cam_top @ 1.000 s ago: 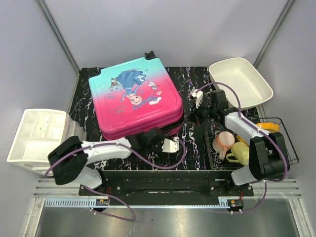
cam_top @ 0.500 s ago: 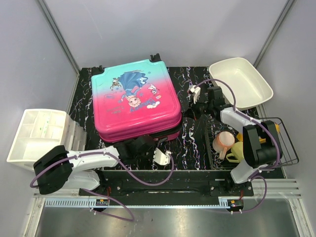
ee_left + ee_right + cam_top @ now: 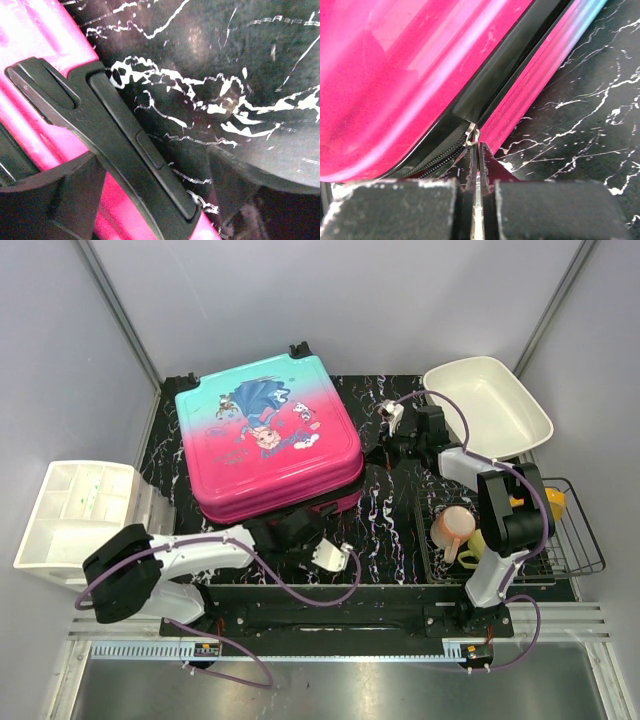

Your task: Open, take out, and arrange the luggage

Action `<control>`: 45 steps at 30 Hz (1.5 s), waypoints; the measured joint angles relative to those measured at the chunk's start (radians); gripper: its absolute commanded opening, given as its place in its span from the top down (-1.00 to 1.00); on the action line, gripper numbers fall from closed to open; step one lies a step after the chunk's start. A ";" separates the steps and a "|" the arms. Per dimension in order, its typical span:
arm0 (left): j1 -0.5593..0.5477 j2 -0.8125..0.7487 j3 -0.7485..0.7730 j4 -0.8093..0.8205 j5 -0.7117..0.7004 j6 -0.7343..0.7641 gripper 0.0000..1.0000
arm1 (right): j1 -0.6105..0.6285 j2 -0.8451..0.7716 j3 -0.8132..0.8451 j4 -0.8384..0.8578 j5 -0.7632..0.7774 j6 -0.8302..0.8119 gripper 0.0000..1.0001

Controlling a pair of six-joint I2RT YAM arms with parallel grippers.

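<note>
The luggage (image 3: pixel 265 440), a pink-to-teal hard-shell suitcase with a cartoon print, lies flat and closed on the black marbled table. My left gripper (image 3: pixel 300 522) is at its near edge. In the left wrist view its jaws (image 3: pixel 160 200) stand open on either side of the black carry handle (image 3: pixel 125 145), without pinching it. My right gripper (image 3: pixel 377 453) is at the suitcase's right side. In the right wrist view it (image 3: pixel 477 150) is shut on the metal zipper pull (image 3: pixel 471 134), where the zipper teeth meet the pink shell (image 3: pixel 395 75).
A white oval tub (image 3: pixel 490 405) sits at the back right. A wire rack (image 3: pixel 590 540) at the right holds a pink cup (image 3: pixel 455 528) and yellow cups. A white compartment tray (image 3: pixel 75 510) hangs off the table's left side.
My left gripper has opened around the handle it was gripping. The suitcase has shifted slightly left and away. My right gripper, still shut on the zipper pull, has moved farther from the bases.
</note>
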 measured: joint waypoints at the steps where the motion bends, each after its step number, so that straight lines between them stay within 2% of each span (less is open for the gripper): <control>1: -0.002 0.014 0.022 -0.026 -0.005 -0.009 -0.97 | 0.000 0.001 0.002 0.005 0.011 -0.001 1.00; 7: -0.012 0.047 0.152 -0.194 -0.032 -0.079 -0.98 | -0.009 0.002 0.013 0.008 0.056 -0.003 1.00; 16: -0.015 0.032 0.509 -0.382 -0.040 -0.103 -0.98 | -0.044 0.038 0.079 0.003 0.151 -0.016 1.00; 19: 0.018 0.008 0.608 -0.423 -0.005 -0.132 -0.98 | -0.050 0.060 0.112 -0.002 0.184 -0.018 0.70; 20: 0.043 0.000 0.642 -0.437 0.021 -0.150 -0.98 | -0.051 0.072 0.130 -0.006 0.200 -0.019 0.24; 24: 0.255 0.011 0.807 -0.497 0.130 -0.266 -0.98 | -0.061 0.127 0.224 -0.025 0.294 0.011 -0.48; 27: 0.492 0.065 0.978 -0.526 0.226 -0.371 -0.98 | -0.082 0.161 0.311 -0.024 0.366 0.053 -0.69; 33: 0.855 0.256 1.294 -0.580 0.329 -0.547 -0.98 | -0.103 0.140 0.372 -0.024 0.435 0.088 -0.76; 37: 1.024 0.413 1.483 -0.582 0.399 -0.665 -0.98 | -0.103 0.067 0.360 -0.089 0.448 0.092 -0.75; 42: 1.200 0.591 1.594 -0.533 0.502 -0.875 -0.98 | -0.103 -0.132 0.293 -0.251 0.359 0.109 -0.67; 45: 1.266 0.693 1.609 -0.487 0.523 -0.999 -0.98 | -0.094 -0.263 0.216 -0.336 0.299 0.136 -0.67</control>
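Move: The zipper pull is already pinched in the right fingers; from that hand the luggage's far-right wheel stands about 24 cm forward and 14 left, the white basin roughly 9 forward and 25 right. From the left hand, the luggage's far-left wheel lies some 29 cm forward, 29 left and 8 higher, while the side handle is within about 4 cm, 2 forward and 3 left at its height. Right draws zipper pull forward about 7 cm, releases; left rises, swinging 45 cm forward-left towards the far-left wheel. ##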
